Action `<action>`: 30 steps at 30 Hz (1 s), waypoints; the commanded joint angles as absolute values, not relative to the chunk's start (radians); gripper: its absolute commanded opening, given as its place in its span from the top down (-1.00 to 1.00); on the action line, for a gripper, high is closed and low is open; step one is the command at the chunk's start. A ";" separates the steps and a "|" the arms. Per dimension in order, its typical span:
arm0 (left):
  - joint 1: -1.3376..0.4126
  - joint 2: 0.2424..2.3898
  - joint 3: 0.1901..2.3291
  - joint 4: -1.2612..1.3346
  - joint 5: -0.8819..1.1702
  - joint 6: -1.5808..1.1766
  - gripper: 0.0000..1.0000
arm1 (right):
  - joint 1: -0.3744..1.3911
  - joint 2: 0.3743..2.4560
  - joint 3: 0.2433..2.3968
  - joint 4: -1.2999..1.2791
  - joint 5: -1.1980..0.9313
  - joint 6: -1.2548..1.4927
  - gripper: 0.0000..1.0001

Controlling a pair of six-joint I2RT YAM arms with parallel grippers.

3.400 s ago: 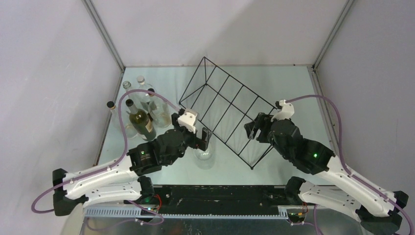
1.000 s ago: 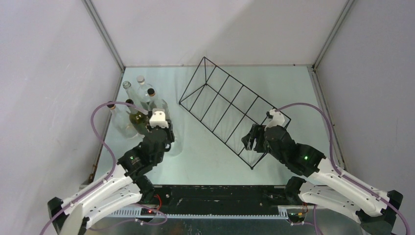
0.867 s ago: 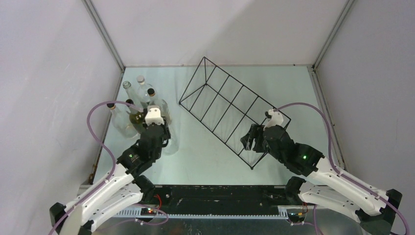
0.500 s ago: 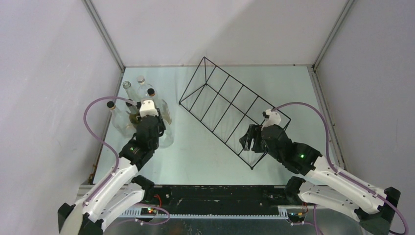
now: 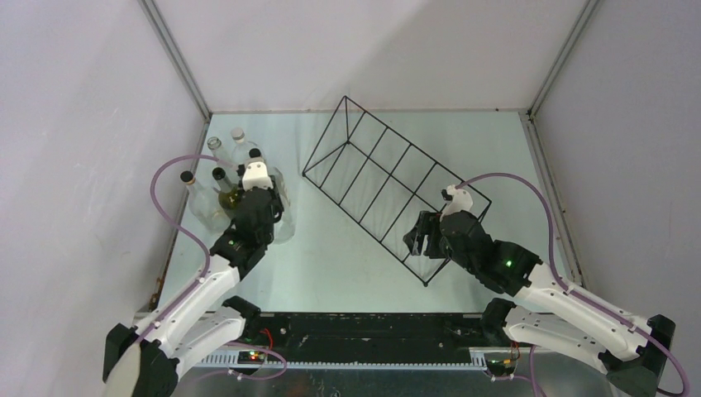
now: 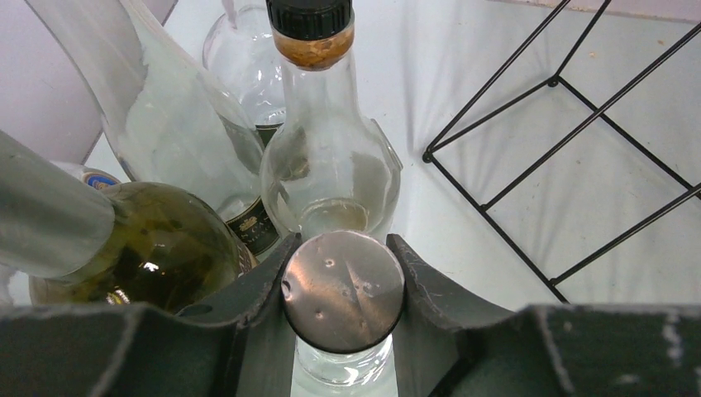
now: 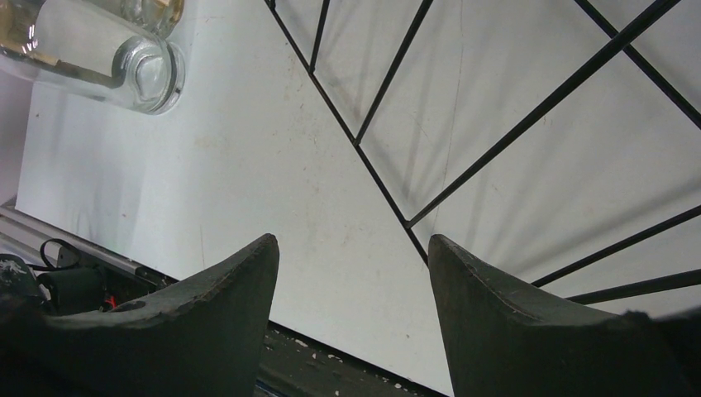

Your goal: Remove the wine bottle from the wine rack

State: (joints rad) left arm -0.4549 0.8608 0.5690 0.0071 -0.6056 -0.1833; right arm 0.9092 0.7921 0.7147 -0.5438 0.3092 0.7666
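Note:
The wine rack (image 5: 417,149) is a black wire frame lying diagonally across the table's middle, with no bottle in its compartments. My left gripper (image 5: 269,217) is shut on the neck of a clear wine bottle (image 6: 343,289) with a silver cap and holds it upright beside the bottles at the left. The left wrist view shows the gripper (image 6: 343,242) with one finger on each side of the cap. My right gripper (image 5: 419,236) is open and empty at the rack's near end. The right wrist view shows the gripper (image 7: 353,241) with a rack wire (image 7: 496,153) just ahead.
Several other bottles (image 5: 219,178) stand at the left wall, among them a dark green one (image 6: 157,248) and a clear one with a black cap (image 6: 326,157) right in front of the held bottle. The rack's corner (image 6: 552,81) lies to their right.
My left arm has carried the clear bottle leftward from beside the rack to the group of bottles. My right gripper has shifted slightly left and stayed open at the rack's near end.

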 commanded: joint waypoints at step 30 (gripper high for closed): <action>-0.446 0.407 0.709 -0.503 -0.462 -0.371 -1.00 | 0.907 0.683 0.713 -0.583 0.332 0.727 -0.44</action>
State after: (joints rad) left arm -0.4511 0.4576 0.7254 -0.3405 -0.4828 -0.3000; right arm 0.9092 0.7204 0.7147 -0.5701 0.3023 0.7479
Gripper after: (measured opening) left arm 0.996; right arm 0.702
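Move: The clear bottle with the silver cap stands upright in the left fingers, pinched by its neck, its middle about 9 cm straight below that hand. From this hand, the wine bottle stands some 7 cm to the left and 2 cm farther out; a black-capped clear bottle is about 7 cm straight ahead; the rack's nearest corner is roughly 14 cm ahead and 7 cm right, down on the table. From the right hand, the silver-capped bottle is around 35 cm left and 11 cm ahead. The silver-capped bottle's neck is let go where it stands: the left fingers open wide and the hand rises about 10 cm, clearing the cap. It then draws back some 7 cm towards its base, away from the bottle group, the fingertips tipping up and the left side rolling down by 10 to 15 degrees. ##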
